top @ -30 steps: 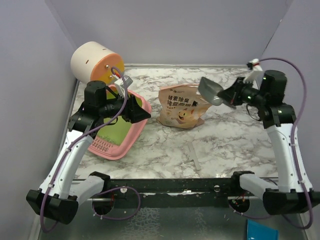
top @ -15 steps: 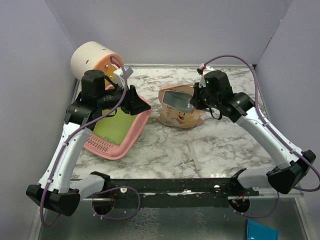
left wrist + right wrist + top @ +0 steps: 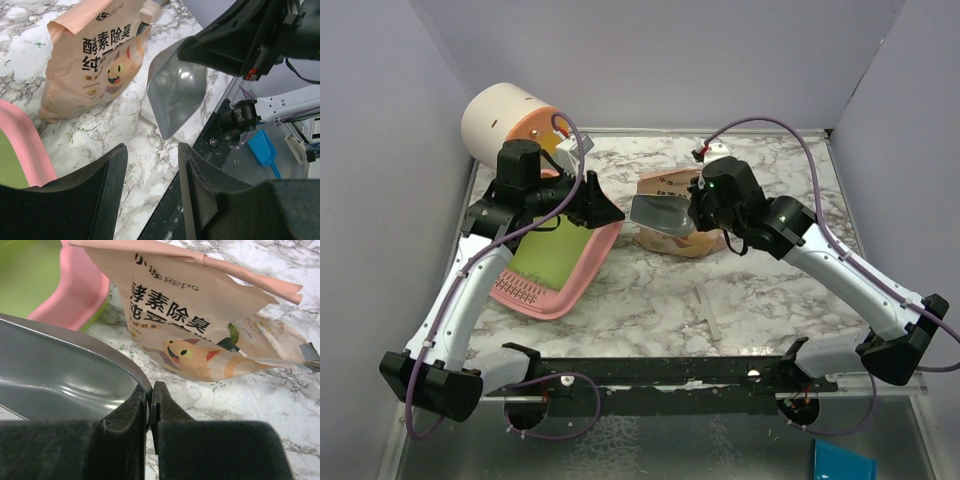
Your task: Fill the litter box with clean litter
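The pink litter box with its lime-green bottom lies at the left, and its rim shows in the left wrist view and the right wrist view. My left gripper hovers open over the box's right rim, with nothing between its fingers. My right gripper is shut on the rim of a grey scoop. The scoop's bowl is bare and hangs in front of the tan paper bag. No clean litter shows.
A cream-and-orange cylinder stands behind the box at the back left. A white strip lies on the marble in front of the bag. A blue scoop rests below the table's near edge.
My right arm has swung left from the back right, carrying the scoop to the bag's front. My left gripper has shifted slightly back and its jaws have narrowed a little.
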You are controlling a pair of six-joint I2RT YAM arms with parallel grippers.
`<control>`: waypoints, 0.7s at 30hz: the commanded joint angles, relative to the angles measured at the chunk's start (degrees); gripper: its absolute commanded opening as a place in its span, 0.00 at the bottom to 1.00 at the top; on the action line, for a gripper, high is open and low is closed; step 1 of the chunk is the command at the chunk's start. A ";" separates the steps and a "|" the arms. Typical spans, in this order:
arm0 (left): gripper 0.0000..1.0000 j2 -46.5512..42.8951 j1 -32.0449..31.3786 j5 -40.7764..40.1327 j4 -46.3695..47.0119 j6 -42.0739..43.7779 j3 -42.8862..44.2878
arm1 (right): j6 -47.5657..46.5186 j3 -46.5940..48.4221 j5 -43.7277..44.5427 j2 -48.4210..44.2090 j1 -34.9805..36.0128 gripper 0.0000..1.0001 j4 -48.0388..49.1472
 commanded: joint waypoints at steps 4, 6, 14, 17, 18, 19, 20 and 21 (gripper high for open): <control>0.47 1.60 -1.91 -0.94 4.25 -1.69 -1.00 | 2.22 2.26 3.83 1.25 4.49 0.01 2.10; 0.47 1.99 -2.46 -1.63 4.34 -1.80 -1.17 | 2.37 2.76 4.44 1.76 5.90 0.01 2.25; 0.45 2.96 -4.43 -3.62 4.36 -2.20 -1.66 | 3.92 3.91 8.80 3.44 9.66 0.01 1.85; 0.38 2.70 -4.59 -3.75 4.38 -2.42 -2.45 | 4.73 3.41 9.87 2.83 9.86 0.01 1.97; 0.32 2.61 -4.66 -3.82 4.41 -2.43 -2.71 | 4.95 3.27 11.33 2.48 9.87 0.01 1.87; 0.20 2.60 -4.72 -3.98 4.40 -2.32 -2.98 | 5.08 3.10 12.05 2.15 9.90 0.01 1.92; 0.09 2.67 -4.76 -4.09 4.38 -2.33 -3.28 | 5.10 2.86 12.45 1.72 9.92 0.01 2.13; 0.00 2.76 -4.76 -4.22 4.36 -2.37 -3.51 | 5.25 2.58 12.86 1.18 9.95 0.01 2.35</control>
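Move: The steel scoop, pinched by its right rim in the right gripper, has its middle some 8 cm right of the empty left hand, 2 cm ahead and 2 cm lower. From that hand the litter bag is about 13 cm right, 18 ahead, 19 below, and the litter box about 16 left, 11 ahead, 25 below. From the right hand, the left gripper is roughly 13 cm left, 3 back, 3 above, and the bag about 14 straight ahead, 15 below. The right hand keeps its pinch on the scoop's rim and carries it about 4 cm to the left and 2 cm back, bringing the free end up to the left gripper, then eases to a stop with a slight drift back right. Meanwhile the left hand goes right about 2 cm and sinks nearly 3 cm to meet it, its half-open fingers straddling the scoop's near rim and, once the right hand has slowed, closing to pinch it. ##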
